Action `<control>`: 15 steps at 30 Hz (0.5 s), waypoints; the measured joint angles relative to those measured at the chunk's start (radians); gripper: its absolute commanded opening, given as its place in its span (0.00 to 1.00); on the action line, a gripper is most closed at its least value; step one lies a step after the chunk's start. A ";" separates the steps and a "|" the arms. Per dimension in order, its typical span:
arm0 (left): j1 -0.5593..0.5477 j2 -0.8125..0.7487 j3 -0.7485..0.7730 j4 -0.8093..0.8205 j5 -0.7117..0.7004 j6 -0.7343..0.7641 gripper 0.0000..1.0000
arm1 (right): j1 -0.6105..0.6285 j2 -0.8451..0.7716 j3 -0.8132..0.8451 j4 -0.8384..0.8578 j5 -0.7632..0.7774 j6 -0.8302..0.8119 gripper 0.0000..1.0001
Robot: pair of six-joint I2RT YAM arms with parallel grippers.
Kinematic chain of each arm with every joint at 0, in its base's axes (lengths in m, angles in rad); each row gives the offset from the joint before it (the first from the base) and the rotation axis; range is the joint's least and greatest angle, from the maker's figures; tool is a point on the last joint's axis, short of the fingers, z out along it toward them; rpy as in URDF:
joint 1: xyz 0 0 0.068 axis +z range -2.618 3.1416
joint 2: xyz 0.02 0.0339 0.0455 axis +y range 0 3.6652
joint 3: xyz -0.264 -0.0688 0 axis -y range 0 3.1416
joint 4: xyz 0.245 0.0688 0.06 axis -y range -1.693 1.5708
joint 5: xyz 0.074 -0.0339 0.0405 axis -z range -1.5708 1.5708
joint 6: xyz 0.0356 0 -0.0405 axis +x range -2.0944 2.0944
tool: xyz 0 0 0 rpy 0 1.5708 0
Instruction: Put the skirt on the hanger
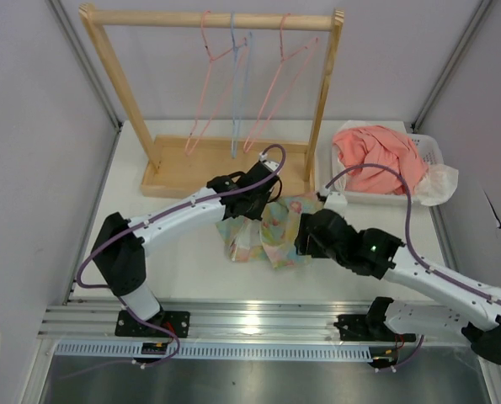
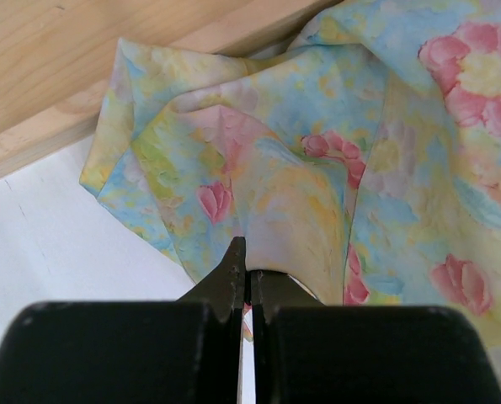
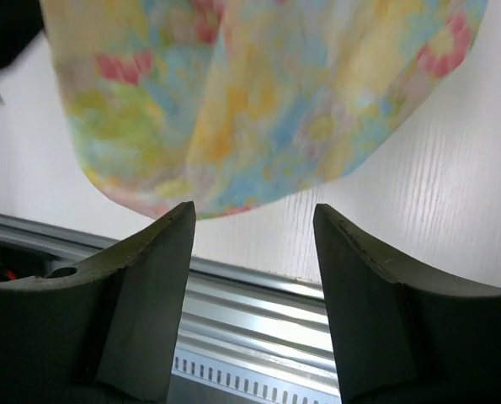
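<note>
The skirt (image 1: 277,233), a crumpled cloth in yellow, blue and green with pink flowers, lies on the white table in front of the rack's base. My left gripper (image 1: 258,206) is at its far edge, shut on a fold of the skirt (image 2: 317,151); the fingertips (image 2: 233,269) pinch cloth that drapes away from them. My right gripper (image 1: 305,237) is at the skirt's right side, open, and the skirt's hem (image 3: 258,101) hangs just beyond its tips (image 3: 254,215) with nothing between them. Two pink wire hangers (image 1: 206,63) (image 1: 280,67) hang on the wooden rail.
A light blue hanger (image 1: 237,80) hangs between the pink ones on the wooden rack (image 1: 212,17), whose base board (image 1: 178,168) lies just behind the skirt. A white basket (image 1: 402,199) holding a coral-pink garment (image 1: 376,156) stands at the right. A metal rail (image 3: 258,311) runs along the near edge.
</note>
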 measured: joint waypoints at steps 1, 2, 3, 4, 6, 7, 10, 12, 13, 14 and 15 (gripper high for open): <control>0.000 0.003 0.003 -0.004 0.003 0.000 0.00 | 0.049 0.006 -0.024 -0.004 0.014 0.026 0.63; 0.000 0.008 0.006 -0.008 0.004 0.000 0.00 | 0.096 0.014 -0.043 -0.005 0.030 0.051 0.63; 0.000 0.011 0.010 -0.013 0.006 0.000 0.00 | 0.142 0.021 -0.060 -0.002 0.042 0.077 0.63; 0.000 0.014 0.016 -0.017 0.006 0.000 0.00 | 0.183 0.029 -0.075 0.001 0.055 0.105 0.62; 0.000 0.020 0.028 -0.023 0.010 0.000 0.00 | 0.256 0.045 -0.111 0.017 0.089 0.159 0.62; 0.000 0.022 0.035 -0.025 0.014 0.000 0.00 | 0.279 0.053 -0.128 0.021 0.101 0.177 0.62; 0.000 0.022 0.061 -0.048 0.021 0.000 0.00 | 0.352 0.090 -0.188 0.050 0.129 0.230 0.60; 0.000 0.022 0.087 -0.068 0.022 0.000 0.00 | 0.383 0.112 -0.222 0.066 0.149 0.251 0.60; 0.000 0.022 0.105 -0.082 0.024 0.000 0.00 | 0.393 0.119 -0.239 0.077 0.157 0.261 0.59; 0.000 0.022 0.121 -0.091 0.025 0.000 0.00 | 0.399 0.126 -0.252 0.088 0.163 0.265 0.59; 0.000 0.022 0.144 -0.105 0.026 0.000 0.00 | 0.402 0.132 -0.265 0.104 0.168 0.264 0.59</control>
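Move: The skirt's near hem lies almost under the open right gripper, about 2 cm back, 3 cm to its left and some 15 cm below. The rack's base board is about 27 cm ahead and 20 cm to the left of this hand, the laundry basket 26 cm ahead and 23 cm to its right, both near hem height. From the left gripper, which already pinches a fold of the skirt, the hem is about 13 cm back, 9 cm right and 12 cm below. Drop the right gripper about 11 cm towards the skirt's near hem while drawing it back some 8 cm and slightly left, so it comes down on the near side of the hem, slowing at the end; keep its fingers open and touch nothing yet. Keep the left fingers shut on the skirt fold, hold, then lift it about 3 cm, edging right. ##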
